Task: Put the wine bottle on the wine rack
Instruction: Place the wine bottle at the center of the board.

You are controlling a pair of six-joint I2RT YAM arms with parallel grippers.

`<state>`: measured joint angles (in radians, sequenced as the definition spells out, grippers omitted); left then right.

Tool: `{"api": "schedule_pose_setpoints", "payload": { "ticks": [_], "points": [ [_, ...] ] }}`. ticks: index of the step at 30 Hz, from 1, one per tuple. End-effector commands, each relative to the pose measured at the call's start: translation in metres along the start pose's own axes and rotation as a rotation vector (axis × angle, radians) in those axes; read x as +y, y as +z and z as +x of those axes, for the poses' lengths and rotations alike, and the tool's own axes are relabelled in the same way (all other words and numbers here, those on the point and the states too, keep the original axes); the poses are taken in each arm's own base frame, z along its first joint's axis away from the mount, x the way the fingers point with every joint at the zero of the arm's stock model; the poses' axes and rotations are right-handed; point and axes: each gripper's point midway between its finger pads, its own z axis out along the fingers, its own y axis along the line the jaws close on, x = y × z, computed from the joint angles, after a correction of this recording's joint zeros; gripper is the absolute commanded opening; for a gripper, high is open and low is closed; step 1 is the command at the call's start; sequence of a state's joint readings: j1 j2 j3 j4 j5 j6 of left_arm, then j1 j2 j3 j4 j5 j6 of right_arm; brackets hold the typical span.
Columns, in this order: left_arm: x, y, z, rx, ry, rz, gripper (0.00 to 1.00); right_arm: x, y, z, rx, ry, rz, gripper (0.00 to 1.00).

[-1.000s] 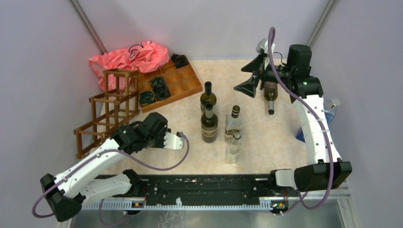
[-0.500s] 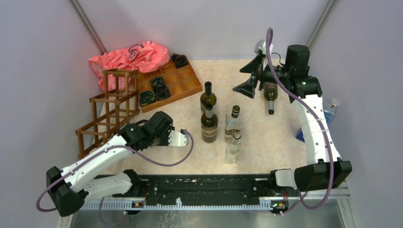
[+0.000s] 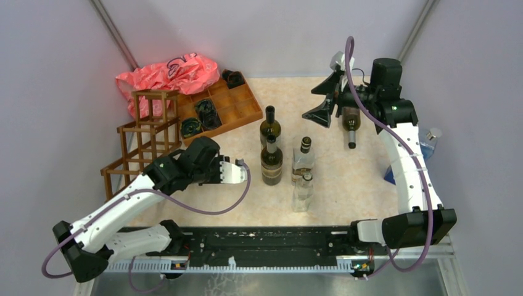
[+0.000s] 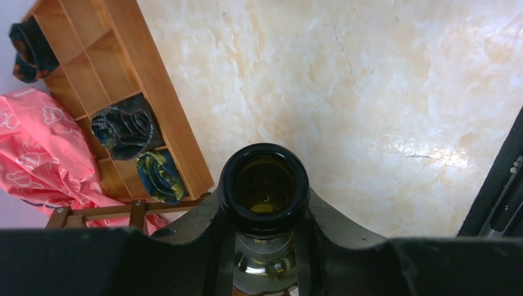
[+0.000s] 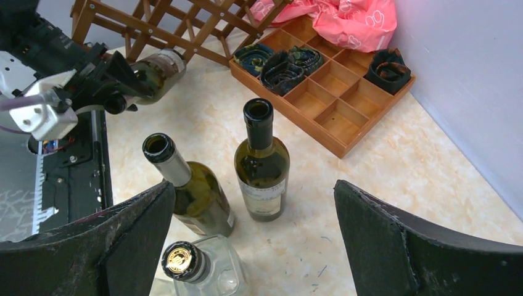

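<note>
My left gripper (image 4: 265, 213) is shut on the neck of a dark green wine bottle (image 4: 265, 265), whose open mouth faces the wrist camera. From the right wrist view the held wine bottle (image 5: 159, 66) hangs tilted in the left gripper (image 5: 120, 86), its base close to the dark brown wine rack (image 5: 179, 24). In the top view the left gripper (image 3: 206, 165) is just right of the wine rack (image 3: 142, 145), and the arm hides the bottle. My right gripper (image 3: 317, 100) is open and held high at the back right, nothing between its fingers (image 5: 395, 240).
Two dark bottles (image 3: 269, 126) (image 3: 271, 161) and two clear ones (image 3: 303, 159) (image 3: 302, 192) stand mid-table. Another bottle (image 3: 350, 126) is under the right arm. An orange-brown compartmented tray (image 3: 243, 114) and a pink bag (image 3: 166, 74) lie behind the rack.
The left gripper with the bottle has shifted a little farther from the near edge and slightly right. The right arm has not moved.
</note>
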<state>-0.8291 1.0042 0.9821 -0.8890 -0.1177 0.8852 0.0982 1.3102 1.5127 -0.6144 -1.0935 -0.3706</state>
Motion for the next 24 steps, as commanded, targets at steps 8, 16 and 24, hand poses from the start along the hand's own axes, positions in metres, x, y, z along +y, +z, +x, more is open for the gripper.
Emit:
{"api": "schedule_pose_setpoints", "payload": {
  "ticks": [8,16,24],
  "points": [
    [-0.008,-0.037,-0.098,-0.475,-0.053,0.154,0.00,0.009,0.003,-0.021,-0.005,-0.058,-0.025,0.98],
    [-0.024,-0.032,-0.122,-0.597,-0.116,0.258,0.00,0.014,0.003,-0.023,0.024,-0.062,-0.018,0.98],
    [-0.016,-0.048,-0.154,-0.839,-0.232,0.220,0.00,0.020,0.006,-0.025,0.023,-0.051,-0.027,0.98]
  ]
}}
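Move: Gripped by the neck in the left hand, the wine bottle is headed for the open patch of tabletop about 8 cm to this hand's right, 4 cm back and roughly 18 cm below. The front bottle stands some 21 cm to the hand's right and 1 cm farther out, the back bottle 12 cm beyond that one; the wine rack lies about 23 cm left, 3 cm ahead. From the right hand the patch is 13 cm back, 24 cm left, 37 cm down. Rightward and swinging upright: the left hand carries the bottle about 10 cm to the right, away from the rack towards the front bottle. It first rises some 4 cm, then draws back about 5 cm. Meanwhile the wrist rolls its left side down by some 30 degrees, bringing the bottle's base round from the left, while the fingers keep their hold on the neck. ##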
